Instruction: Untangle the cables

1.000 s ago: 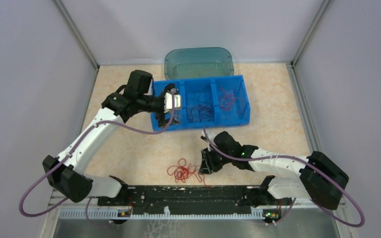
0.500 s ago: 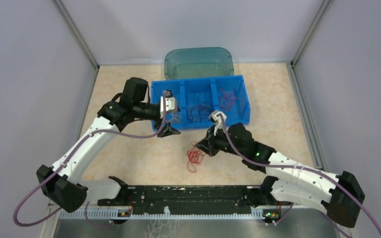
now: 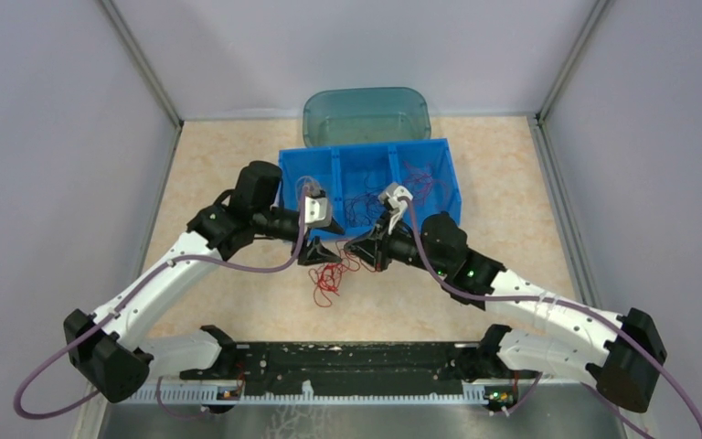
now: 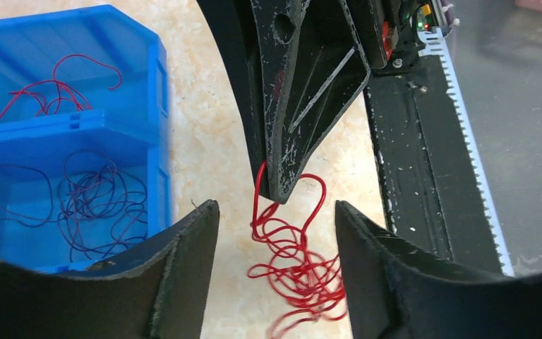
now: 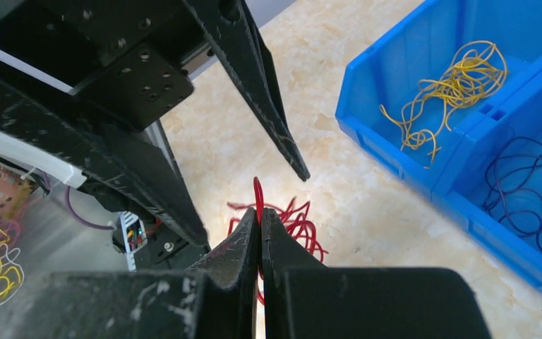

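Note:
The loose cables are a red tangle point(image 3: 329, 274) hanging a little above the table in front of the blue bin point(image 3: 451, 197). My right gripper point(image 5: 260, 212) is shut on a top loop of the red cables point(image 5: 300, 226). My left gripper point(image 4: 275, 206) faces it, open, one finger on each side of the hanging red tangle point(image 4: 296, 261) without touching it. In the top view the left gripper point(image 3: 315, 256) and right gripper point(image 3: 355, 251) nearly meet tip to tip.
The bin's compartments hold yellow strands point(image 5: 459, 81), dark purple strands point(image 4: 92, 205) and red strands point(image 4: 49, 88). A teal translucent lid point(image 3: 366, 112) lies behind the bin. A black rail point(image 3: 347, 357) runs along the near edge, with walls on both sides.
My right gripper shut on the red tangle, lifted it off the table and carried it left toward the bin. My left gripper moved level from over the bin to straddle it.

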You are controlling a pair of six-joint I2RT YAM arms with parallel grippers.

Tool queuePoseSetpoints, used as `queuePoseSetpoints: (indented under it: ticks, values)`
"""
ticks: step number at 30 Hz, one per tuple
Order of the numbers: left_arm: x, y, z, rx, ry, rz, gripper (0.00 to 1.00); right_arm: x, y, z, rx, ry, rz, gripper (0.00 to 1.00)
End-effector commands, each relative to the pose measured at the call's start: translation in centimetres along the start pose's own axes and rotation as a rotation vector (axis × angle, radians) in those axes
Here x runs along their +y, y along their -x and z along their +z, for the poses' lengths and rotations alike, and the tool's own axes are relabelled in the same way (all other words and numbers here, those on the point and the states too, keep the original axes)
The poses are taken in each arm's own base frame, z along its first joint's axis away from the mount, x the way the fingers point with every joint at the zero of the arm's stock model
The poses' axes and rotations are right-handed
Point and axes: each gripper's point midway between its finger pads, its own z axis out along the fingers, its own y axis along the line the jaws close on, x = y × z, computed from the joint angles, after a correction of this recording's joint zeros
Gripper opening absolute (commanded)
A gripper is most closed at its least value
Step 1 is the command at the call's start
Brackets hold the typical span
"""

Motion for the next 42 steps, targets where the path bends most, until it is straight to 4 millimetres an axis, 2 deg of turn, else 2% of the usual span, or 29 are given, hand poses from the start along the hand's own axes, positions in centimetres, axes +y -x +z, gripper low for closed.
queuePoseSetpoints:
  ticks: [1,5,9,11,15,20,24,28,33,37,39,42]
  values:
    - [0.1,-0.2,0.3,0.004,-0.012,0.026,0.61,2.7,4.5,0.4,-0.114,0.095,-0.053,0.0]
    - [-0.2,-0.6,0.3,0.009,-0.025,0.022,0.43,3.2,4.8,0.4,-0.127,0.118,-0.041,0.0]
    - [-0.3,-0.7,0.2,0.013,-0.025,0.022,0.11,3.4,5.0,0.2,-0.134,0.127,-0.038,0.0]
    - [-0.1,-0.9,0.2,0.024,-0.015,0.028,0.01,3.3,5.1,0.0,-0.138,0.121,-0.04,0.0]
    - [0.4,-1.5,0.0,0.059,0.007,0.051,0.0,3.1,5.0,-0.4,-0.139,0.104,-0.052,0.0]
    - [0.8,-1.1,-0.3,0.068,0.023,0.086,0.0,2.7,4.5,-0.8,-0.119,0.084,-0.074,0.04]
    - [1.8,-0.4,-0.8,0.087,0.056,0.15,0.0,1.2,4.2,-1.6,-0.108,0.002,-0.126,0.07]
    - [3.4,1.9,-1.8,0.086,0.123,0.268,0.0,0.6,4.8,-2.9,-0.133,-0.042,-0.165,0.18]
    - [4.0,5.4,-3.1,0.07,0.189,0.506,0.0,2.8,5.9,-4.0,-0.153,0.048,-0.172,0.36]
    - [2.9,7.6,-4.0,0.027,0.183,0.759,0.0,2.4,7.8,-4.4,-0.201,-0.004,-0.158,0.44]
    - [1.6,8.3,-4.3,-0.006,0.159,0.886,0.0,2.1,9.0,-4.8,-0.229,-0.013,-0.162,0.47]
    - [0.3,8.7,-4.2,-0.028,0.132,1.019,0.0,2.9,10.6,-5.4,-0.248,0.056,-0.146,0.5]
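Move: The red cable pinched in the right fingertips sits about 2 cm to the right of the left hand, some 1 cm below it, between its part-open fingers. Its tangle hangs roughly 11 cm below the left hand, 2 cm back. Of the blue bin, the middle compartment lies about 18 cm ahead, 6 cm right and 18 cm down, the left one 18 cm ahead, 6 cm left, equally low. For the right hand, the cable is right at its fingertips. Shut the left gripper on the red cable beside the right fingertips while the right keeps its pinch, then raise the left hand about 8 cm, easing slightly forward and rolling its front side up some 40 degrees. As the lift begins, open the right fingers halfway to let go, and draw that hand up about 5 cm and 3 cm to the right, away from the cable. ##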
